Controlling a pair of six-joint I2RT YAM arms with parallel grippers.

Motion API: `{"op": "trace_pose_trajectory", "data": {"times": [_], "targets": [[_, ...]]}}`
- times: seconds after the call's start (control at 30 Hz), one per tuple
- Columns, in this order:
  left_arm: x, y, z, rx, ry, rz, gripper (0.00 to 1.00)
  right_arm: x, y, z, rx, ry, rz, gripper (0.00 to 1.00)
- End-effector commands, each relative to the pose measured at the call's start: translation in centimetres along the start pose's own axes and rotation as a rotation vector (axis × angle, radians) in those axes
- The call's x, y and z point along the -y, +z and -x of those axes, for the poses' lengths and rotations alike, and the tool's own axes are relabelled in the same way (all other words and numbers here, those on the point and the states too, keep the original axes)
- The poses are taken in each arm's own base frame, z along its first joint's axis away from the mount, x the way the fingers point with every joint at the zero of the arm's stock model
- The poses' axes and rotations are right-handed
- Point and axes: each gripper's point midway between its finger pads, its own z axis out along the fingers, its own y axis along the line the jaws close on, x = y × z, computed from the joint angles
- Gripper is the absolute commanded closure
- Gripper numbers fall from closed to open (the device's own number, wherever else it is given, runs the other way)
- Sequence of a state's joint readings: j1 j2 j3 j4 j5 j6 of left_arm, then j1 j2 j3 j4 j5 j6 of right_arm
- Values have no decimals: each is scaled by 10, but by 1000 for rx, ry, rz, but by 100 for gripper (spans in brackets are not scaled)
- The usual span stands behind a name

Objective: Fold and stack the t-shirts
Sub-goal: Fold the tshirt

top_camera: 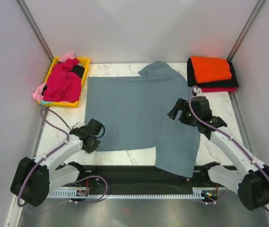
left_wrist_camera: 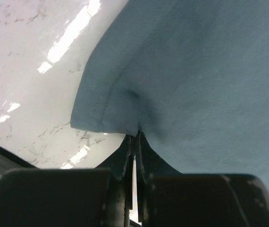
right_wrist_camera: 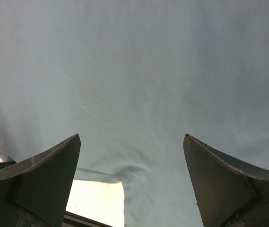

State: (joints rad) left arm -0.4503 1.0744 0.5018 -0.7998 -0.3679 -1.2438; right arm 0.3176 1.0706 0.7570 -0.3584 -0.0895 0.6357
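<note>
A large slate blue-grey t-shirt [top_camera: 139, 111] lies spread flat on the marble table, one sleeve at the back and a flap hanging over the near edge. My left gripper [top_camera: 94, 134] is shut on its near left corner [left_wrist_camera: 106, 116] and pinches the hem. My right gripper [top_camera: 179, 111] is open and hovers over the shirt's right part [right_wrist_camera: 134, 85], empty. A folded stack at the back right has an orange shirt [top_camera: 211, 69] on a black one [top_camera: 232, 82] and a red one [top_camera: 219, 89]. Magenta [top_camera: 64, 82], pink and black shirts lie heaped in the tray.
A yellow plastic tray [top_camera: 83, 61] stands at the back left corner. White walls enclose the table on three sides. A black rail [top_camera: 139, 175] runs along the near edge between the arm bases.
</note>
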Motion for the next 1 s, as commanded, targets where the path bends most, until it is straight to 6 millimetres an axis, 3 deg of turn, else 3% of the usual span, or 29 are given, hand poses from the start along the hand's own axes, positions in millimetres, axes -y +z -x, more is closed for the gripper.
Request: {"op": "trace_pose_trajectory", "data": {"times": [0.0,0.07,0.1,0.17,0.2,0.37,0.5,0.7,0.83,0.9,0.93,0.97], "targets": [[32,-3,34,105,-3,-103,98,30,-2,-37,-62,37,-150,2],[37,-1,45,93,16,-121,98,34,1,-62,-116,-10,-201,2],[44,2,65,105,-50,-154,98,32,1,-69,-124,0,-213,2],[49,7,71,56,-48,-205,98,25,-3,-91,-167,-43,-230,2],[51,8,86,73,-84,-219,98,27,-4,-93,-146,-36,-265,2],[63,12,94,39,-71,-262,98,31,-20,-143,-199,-74,-310,2],[65,16,91,36,-56,-286,98,39,-10,-171,-273,-63,-314,3],[62,20,89,37,-38,-287,98,27,17,-146,-227,-205,-362,2],[61,18,90,40,-44,-294,98,21,56,-128,-259,-250,-375,2],[63,16,93,46,-45,-302,98,28,77,-110,-259,-265,-391,2],[64,13,95,51,-48,-309,98,19,88,-85,-220,-251,-379,2],[67,11,98,56,-50,-315,98,18,98,-77,-222,-286,-368,2]]}}
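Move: The left hand already pinches the grey-blue t-shirt's near hem corner. The hem edge runs forward from there, its middle about 18 cm ahead and 4 cm left; the yellow bin stands some 35 cm ahead and 18 cm left. The open right hand goes for the shirt's near armpit, about 12 cm back, 6 cm left and 14 cm below it. From the right hand, the near sleeve lies about 18 cm back and 3 cm right. Keeping its pinch, the left hand draws the hem corner about 10 cm forward along the hem, hardly rising, then holds. The right hand, wide open, swoops back and down by some 13 cm each to the near armpit, tipping its fingers down, then turns round low and sweeps about 9 cm forward, both fingertips coming onto the cloth and pushing its near edge ahead. ##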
